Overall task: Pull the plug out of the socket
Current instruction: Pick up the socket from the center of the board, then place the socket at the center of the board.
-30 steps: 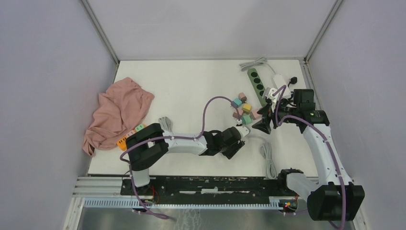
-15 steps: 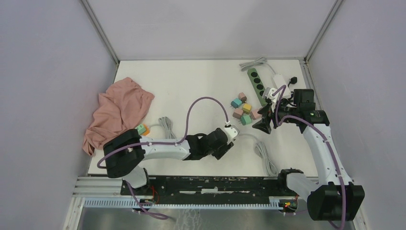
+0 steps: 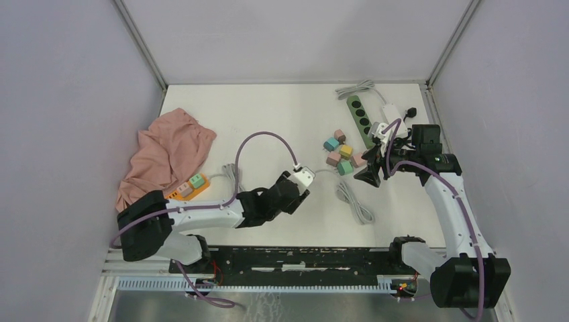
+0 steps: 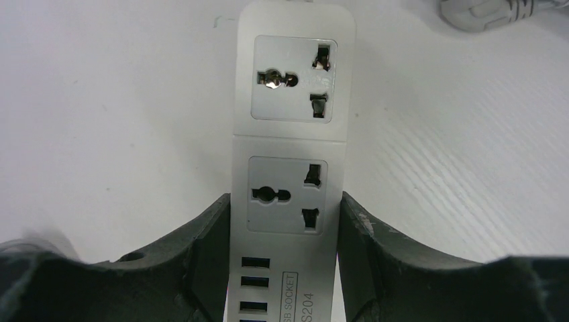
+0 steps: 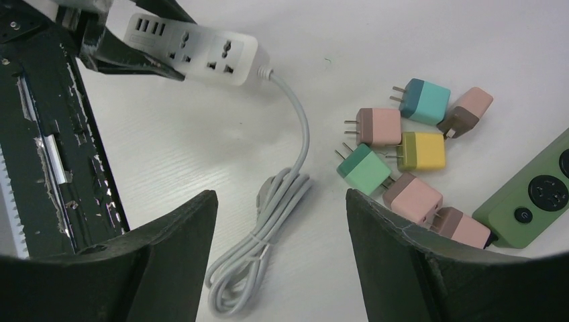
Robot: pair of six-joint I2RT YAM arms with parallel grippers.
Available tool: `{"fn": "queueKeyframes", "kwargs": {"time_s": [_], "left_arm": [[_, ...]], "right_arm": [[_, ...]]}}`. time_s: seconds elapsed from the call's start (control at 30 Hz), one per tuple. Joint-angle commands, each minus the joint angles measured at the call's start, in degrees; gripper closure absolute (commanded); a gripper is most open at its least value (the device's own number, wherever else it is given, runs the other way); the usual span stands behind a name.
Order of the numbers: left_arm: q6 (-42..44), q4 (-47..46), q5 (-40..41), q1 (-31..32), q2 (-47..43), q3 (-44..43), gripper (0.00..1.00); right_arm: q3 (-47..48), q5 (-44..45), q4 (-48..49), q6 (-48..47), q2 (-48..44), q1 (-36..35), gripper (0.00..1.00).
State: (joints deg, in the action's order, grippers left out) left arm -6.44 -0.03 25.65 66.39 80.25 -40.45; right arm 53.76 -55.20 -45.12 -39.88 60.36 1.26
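Note:
My left gripper (image 3: pixel 300 182) is shut on a white power strip (image 3: pixel 303 176), its fingers clamped on both long sides near the USB end (image 4: pixel 290 134). Both of that strip's sockets show empty. Its grey cord trails right to a coiled bundle (image 3: pixel 352 200). An orange power strip (image 3: pixel 190 188) lies at the left beside the cloth, with a green plug (image 3: pixel 196 180) and a pink plug (image 3: pixel 183 190) seated in it. My right gripper (image 3: pixel 371 176) hangs open above the table with nothing between its fingers (image 5: pixel 280 198). In the right wrist view the white strip (image 5: pixel 194 50) sits at the upper left.
Several loose coloured plugs (image 3: pixel 342 155) lie in a cluster left of my right gripper. A green power strip (image 3: pixel 360 119) lies at the back right. A pink cloth (image 3: pixel 164 157) is heaped at the left edge. The black rail (image 3: pixel 288 258) runs along the near edge.
My left arm has swung left with the white strip, dragging its cord and coil along. The orange strip with its plugs has come into fuller view. The right arm has not moved.

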Motion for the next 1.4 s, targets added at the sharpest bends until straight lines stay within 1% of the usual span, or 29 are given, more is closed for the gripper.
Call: {"fn": "queueKeyframes", "kwargs": {"time_s": [0.0, 0.3, 0.5, 0.77, 0.9, 1.07, 1.2, 1.37], "left_arm": [[0.6, -7.8, 3.6, -4.1, -6.4, 2.6, 0.97], [-4.3, -11.8, -4.5, -17.2, -13.1, 7.9, 0.97], [-7.4, -15.6, -4.9, -23.5, -13.1, 9.4, 0.97], [-13.1, -19.5, -6.6, -31.4, -8.2, 8.9, 0.97], [-15.0, -21.0, -7.5, -34.7, -4.9, 7.3, 0.97], [-16.2, -22.8, -9.7, -38.1, -0.1, 5.2, 0.97], [-17.9, -23.5, -8.7, -39.6, 3.6, 3.0, 0.97], [-19.1, -21.8, -7.5, -41.6, 8.8, -1.4, 0.97]], "right_arm": [[1.0, -0.5, 1.2, 0.3, 0.1, 0.3, 0.24], [0.9, -0.5, 1.4, 0.4, 0.2, 0.2, 0.24], [0.8, -0.5, 1.5, 0.5, 0.2, 0.4, 0.24], [0.7, -0.6, 1.6, 0.5, 0.1, 0.5, 0.23], [0.7, -0.6, 1.6, 0.5, 0.1, 0.5, 0.23], [0.7, -0.5, 1.6, 0.5, 0.2, 0.5, 0.23], [0.6, -0.6, 1.6, 0.5, 0.2, 0.5, 0.23], [0.6, -0.6, 1.6, 0.4, 0.4, 0.5, 0.23]]}}
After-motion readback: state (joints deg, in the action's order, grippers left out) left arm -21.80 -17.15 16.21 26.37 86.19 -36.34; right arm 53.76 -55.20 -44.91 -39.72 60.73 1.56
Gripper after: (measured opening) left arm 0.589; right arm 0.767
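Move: The left hand already holds the white socket. The bare patch of board beside the pink cloth, its likely goal, lies about 17 cm ahead, 17 cm left and 7 cm below. The cloth's middle is some 12 cm ahead and 40 cm left, the orange socket about 1 cm ahead and 31 cm left, and the orange socket's grey coil 2 cm ahead and 19 cm left. From the right hand, that patch is roughly 13 cm ahead, 37 cm left and 20 cm below. Still pinching the white socket between its fingers, the left hand carries it diagonally forward and left, about 16 cm each way, towards the bare board beside the pink cloth. It rises slightly at first, then sinks some 3 to 4 cm over the second half, turning about 40 degrees counter-clockwise with its left side dipping; the grip stays unchanged. ##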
